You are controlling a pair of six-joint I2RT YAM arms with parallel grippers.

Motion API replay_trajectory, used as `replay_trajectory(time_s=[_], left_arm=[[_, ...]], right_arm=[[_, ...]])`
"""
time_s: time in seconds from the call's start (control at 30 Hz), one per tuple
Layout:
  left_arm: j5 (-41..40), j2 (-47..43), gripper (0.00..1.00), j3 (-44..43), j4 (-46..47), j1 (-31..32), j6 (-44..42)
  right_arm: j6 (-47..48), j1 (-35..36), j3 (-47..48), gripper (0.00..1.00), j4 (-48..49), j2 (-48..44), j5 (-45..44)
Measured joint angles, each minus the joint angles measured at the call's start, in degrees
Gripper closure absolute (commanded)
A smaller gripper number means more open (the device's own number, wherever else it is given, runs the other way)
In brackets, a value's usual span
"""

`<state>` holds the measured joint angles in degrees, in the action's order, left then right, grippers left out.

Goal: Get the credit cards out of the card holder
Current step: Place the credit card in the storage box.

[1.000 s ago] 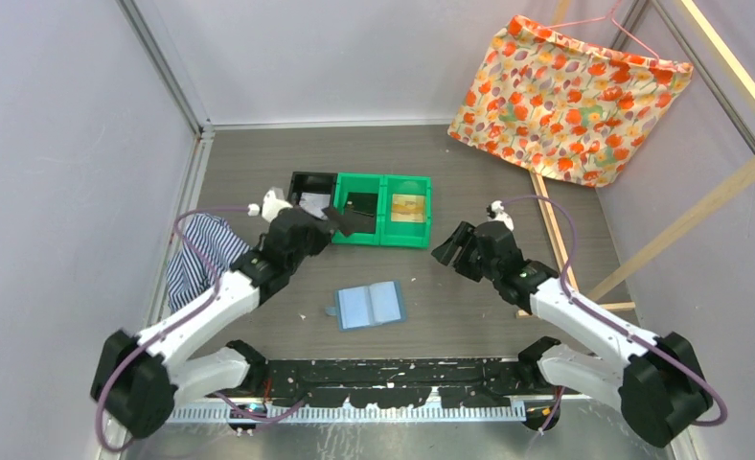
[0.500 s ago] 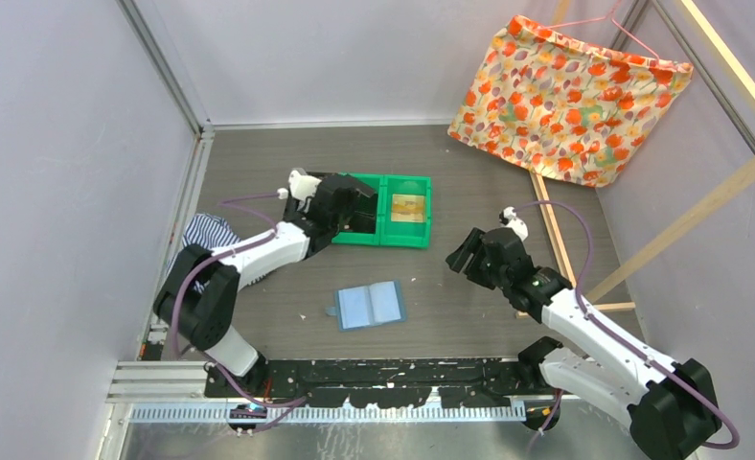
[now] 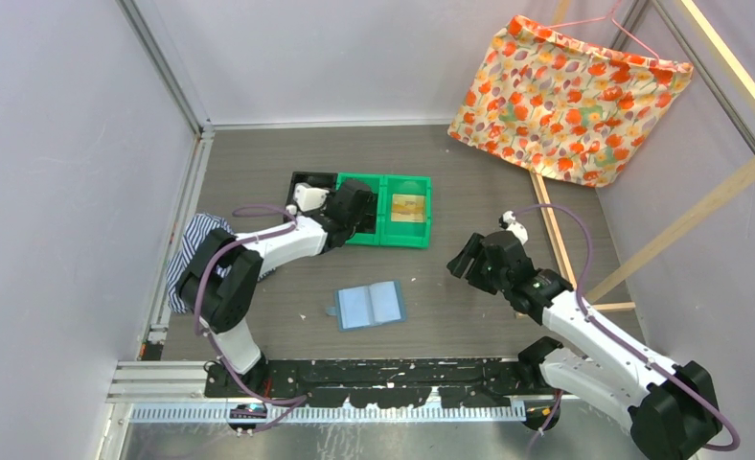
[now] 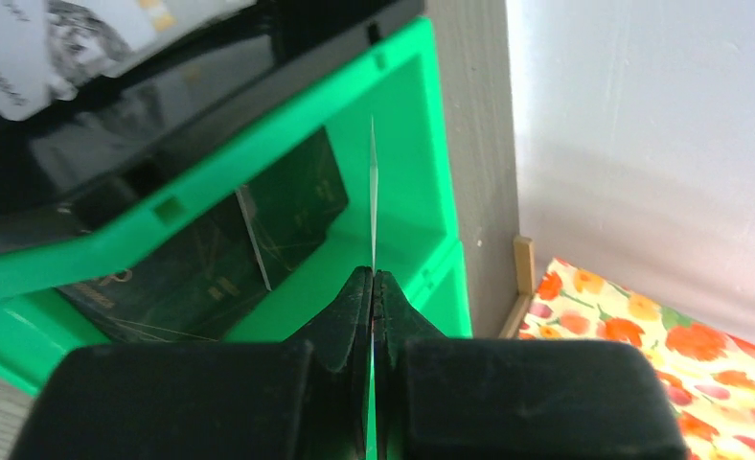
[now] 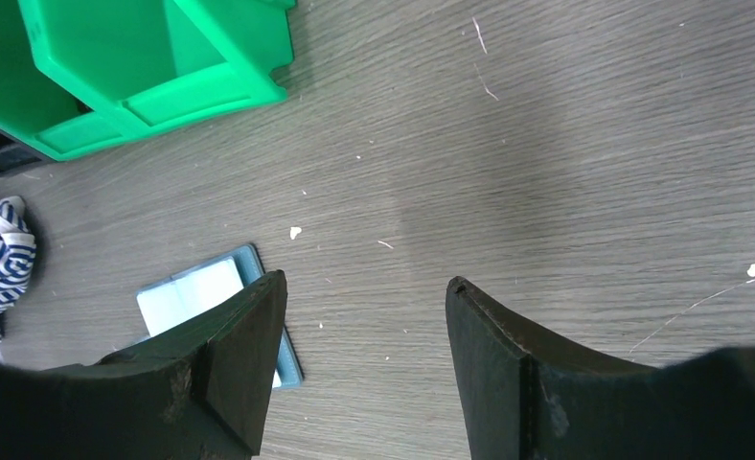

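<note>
The teal-blue card holder (image 3: 369,305) lies open and flat on the table, its pale inside up; part of it also shows as the card holder (image 5: 196,292) behind my right gripper's left finger. My left gripper (image 3: 354,206) (image 4: 373,273) is shut on a thin credit card (image 4: 372,192), seen edge-on and held upright over the left compartment of the green bin (image 4: 259,144). A whitish card (image 4: 48,48) lies in the black bin (image 3: 308,182). My right gripper (image 3: 465,257) (image 5: 364,283) hangs open and empty above bare table, right of the holder.
A dark flat item (image 4: 211,259) lies in the green bin's left compartment and a tan item (image 3: 407,206) in its right one. A striped cloth (image 3: 196,254) lies at the left. A floral cloth (image 3: 570,96) hangs at the back right beside a wooden frame (image 3: 556,240).
My left arm has stretched forward and to the right, carrying the card from beside the black bin to over the green bin. My right arm has drawn back slightly to the right.
</note>
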<state>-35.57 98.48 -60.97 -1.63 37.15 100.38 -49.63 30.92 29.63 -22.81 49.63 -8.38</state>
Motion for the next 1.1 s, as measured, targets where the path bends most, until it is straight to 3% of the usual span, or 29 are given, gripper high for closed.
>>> replay_trajectory(time_s=[0.4, 0.47, 0.6, 0.83, 0.97, 1.0, 1.03, 1.1], left_arm=[[-0.59, 1.73, 0.95, 1.22, -3.26, 0.02, 7.06], [-0.59, 1.84, 0.88, 1.22, -3.69, 0.15, 7.58], [-0.61, 1.84, 0.62, 1.38, -3.91, 0.26, 8.33], [0.90, 1.55, 0.52, 2.78, -3.80, 0.35, 8.00], [1.31, -2.67, 0.52, 4.26, -6.21, 1.36, 4.17], [1.11, -4.57, 0.51, 4.26, -7.41, 1.86, 2.64], [0.96, -6.93, 0.51, 4.04, -9.05, 2.45, 0.37], [0.24, -11.54, 0.50, 2.64, -13.25, 3.23, -5.27]], right_arm=[[0.02, -0.02, -0.98, 0.33, 0.46, 1.11, 2.54], [0.04, -0.02, -1.14, 0.33, 0.48, 1.14, 2.75], [0.22, -0.02, -1.60, 0.33, 0.46, 1.14, 3.17], [0.24, -0.02, -2.21, 0.33, 0.44, 1.11, 3.41], [0.50, -0.02, -2.21, 0.22, 0.44, 1.14, 3.26], [0.59, -0.02, -2.16, 0.16, 0.31, 1.14, 3.02], [0.87, -0.02, -1.88, 0.02, -0.13, 1.18, 2.69], [2.01, -0.02, 0.39, 0.00, -2.82, 2.08, 1.36]])
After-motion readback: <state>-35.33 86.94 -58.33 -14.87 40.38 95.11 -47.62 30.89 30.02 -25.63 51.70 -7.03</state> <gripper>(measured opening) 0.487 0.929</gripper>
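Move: The held card is already edge-on in the left fingers, over the green box's middle compartment, whose middle lies some 3 cm back, 1 cm left and 9 cm below. At that same depth, the black tray is about 12 cm to the hand's left and 3 cm back, the gold-card compartment about 10 cm to its right and 3 cm back. From the right hand, the middle compartment is roughly 21 cm left, 13 cm ahead and 7 cm lower. The held card goes down about 4 cm into the middle compartment as the left hand sinks, easing slightly back and tipping a little further down. Near the lowest point the fingers open to about half and let go of it; the hand then backs off towards its base and rises about 6 cm, clear of the compartment. The idle right hand opens wider. ##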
